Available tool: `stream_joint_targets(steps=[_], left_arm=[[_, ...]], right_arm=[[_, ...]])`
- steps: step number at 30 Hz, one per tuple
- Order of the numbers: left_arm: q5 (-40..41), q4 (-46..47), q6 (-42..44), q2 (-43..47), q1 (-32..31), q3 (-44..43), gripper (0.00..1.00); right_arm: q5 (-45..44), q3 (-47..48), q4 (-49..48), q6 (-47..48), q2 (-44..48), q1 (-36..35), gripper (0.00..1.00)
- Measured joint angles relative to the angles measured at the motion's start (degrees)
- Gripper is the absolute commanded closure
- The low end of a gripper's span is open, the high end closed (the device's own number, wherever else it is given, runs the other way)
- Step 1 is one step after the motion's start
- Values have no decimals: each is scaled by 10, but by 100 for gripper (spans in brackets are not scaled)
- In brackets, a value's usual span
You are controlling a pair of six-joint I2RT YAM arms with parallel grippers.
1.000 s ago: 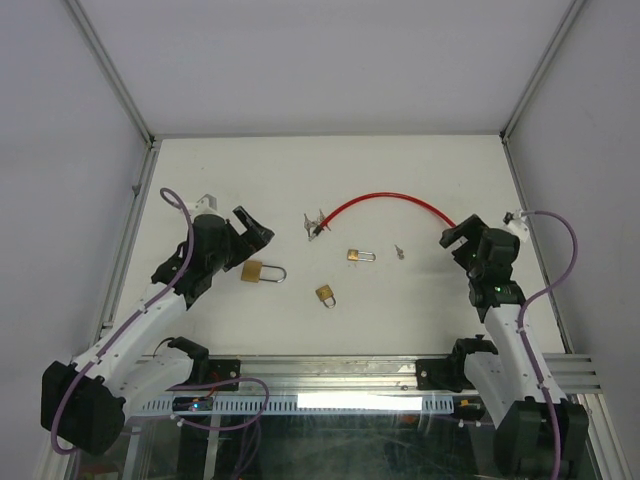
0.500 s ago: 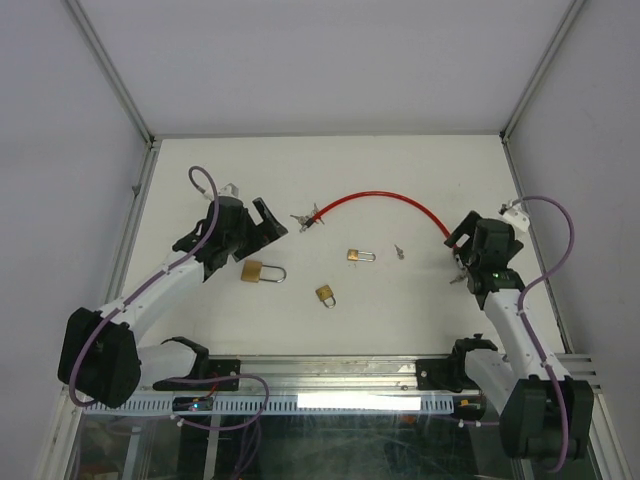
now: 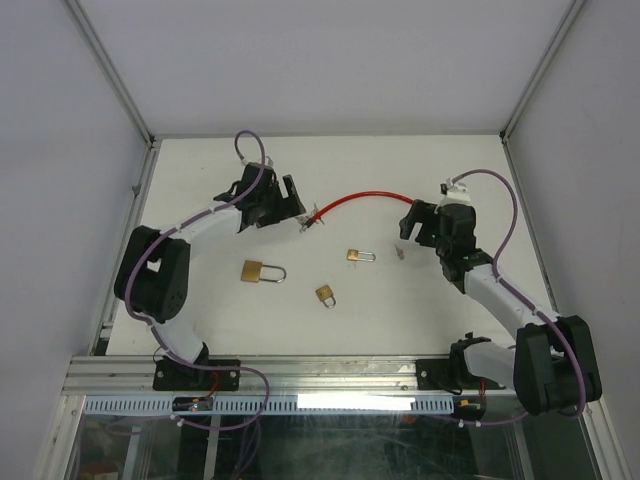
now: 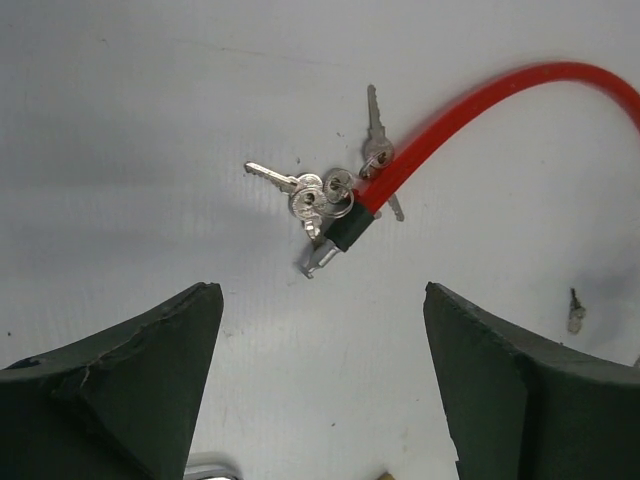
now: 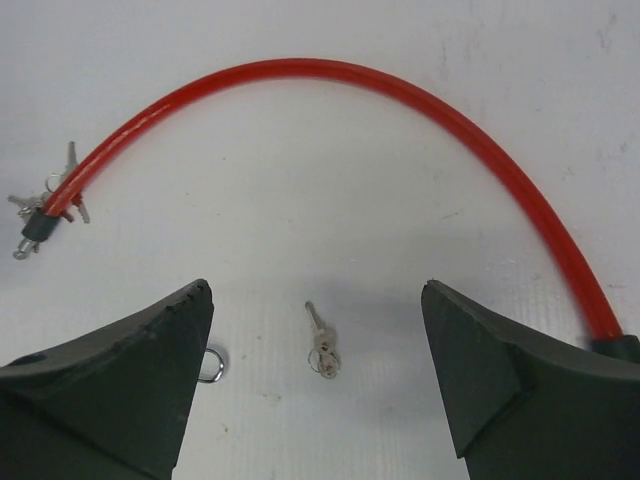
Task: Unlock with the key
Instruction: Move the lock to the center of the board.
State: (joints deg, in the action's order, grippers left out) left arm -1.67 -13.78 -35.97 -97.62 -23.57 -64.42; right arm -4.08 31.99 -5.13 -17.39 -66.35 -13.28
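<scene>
A red cable lock (image 3: 365, 196) arcs across the far table, with a bunch of keys (image 3: 310, 220) at its black left end (image 4: 350, 228). My left gripper (image 3: 292, 203) stands open just left of that bunch (image 4: 325, 192), holding nothing (image 4: 320, 292). A single small key (image 3: 400, 250) on a ring lies between the cable's ends. My right gripper (image 3: 406, 226) hovers open over this key (image 5: 320, 345), which lies centred between the fingertips (image 5: 316, 288). A large brass padlock (image 3: 255, 271) and two small ones (image 3: 357, 255) (image 3: 326, 294) lie nearer the bases.
The white table (image 3: 200, 320) is bounded by aluminium frame rails (image 3: 130, 230) and grey walls. A padlock's shackle (image 5: 212, 362) peeks beside my right gripper's left finger. The red cable (image 5: 350, 75) curves beyond the right gripper.
Both arms have reached farther out. The left gripper moved up and right to the key bunch; the right gripper swung left to above the single key.
</scene>
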Motion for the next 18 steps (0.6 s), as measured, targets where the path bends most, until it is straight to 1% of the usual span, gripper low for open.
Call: stream_joint_targets(steps=[4, 8, 12, 16, 18], left_arm=[[-2, -2, 40, -39, -6, -14, 26], [6, -4, 75, -79, -23, -42, 32], [30, -7, 106, -112, -51, -67, 40], [60, -16, 131, -132, -75, -78, 43], [75, -17, 141, -139, -84, -80, 47]], right_arm=[[16, -18, -50, -2, 0, -14, 12], [31, -46, -73, -7, 0, -21, 12], [37, -56, -90, -8, -7, -22, 12], [41, -57, -100, -10, -12, -22, 12], [43, -61, -111, -11, -12, -22, 12]])
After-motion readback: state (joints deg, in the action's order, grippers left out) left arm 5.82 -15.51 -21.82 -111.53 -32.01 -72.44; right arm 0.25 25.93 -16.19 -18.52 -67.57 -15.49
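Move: The bare plug end of the red cable lock, with its black collar, lies about 3 cm ahead of the left hand, 4 cm to its right and 8 cm below. Tucked against it are the left keys, roughly 5 cm ahead and 2 cm right of the hand, and the right keys, some 6 cm ahead and 7 cm right. The nearer small padlock is about 6 cm back and 15 cm right. From the right hand, that cable end is some 21 cm left, 8 cm ahead and 10 cm below. Down and to the right, about 6 cm and 4 cm, the left hand sinks towards the cable's plug end, rolling its left side up and turning clockwise, each some 15 degrees, while the open fingers narrow by about a third without shutting. The empty, open right hand drifts a little left and slightly down over the lone key, then nearly stops. ##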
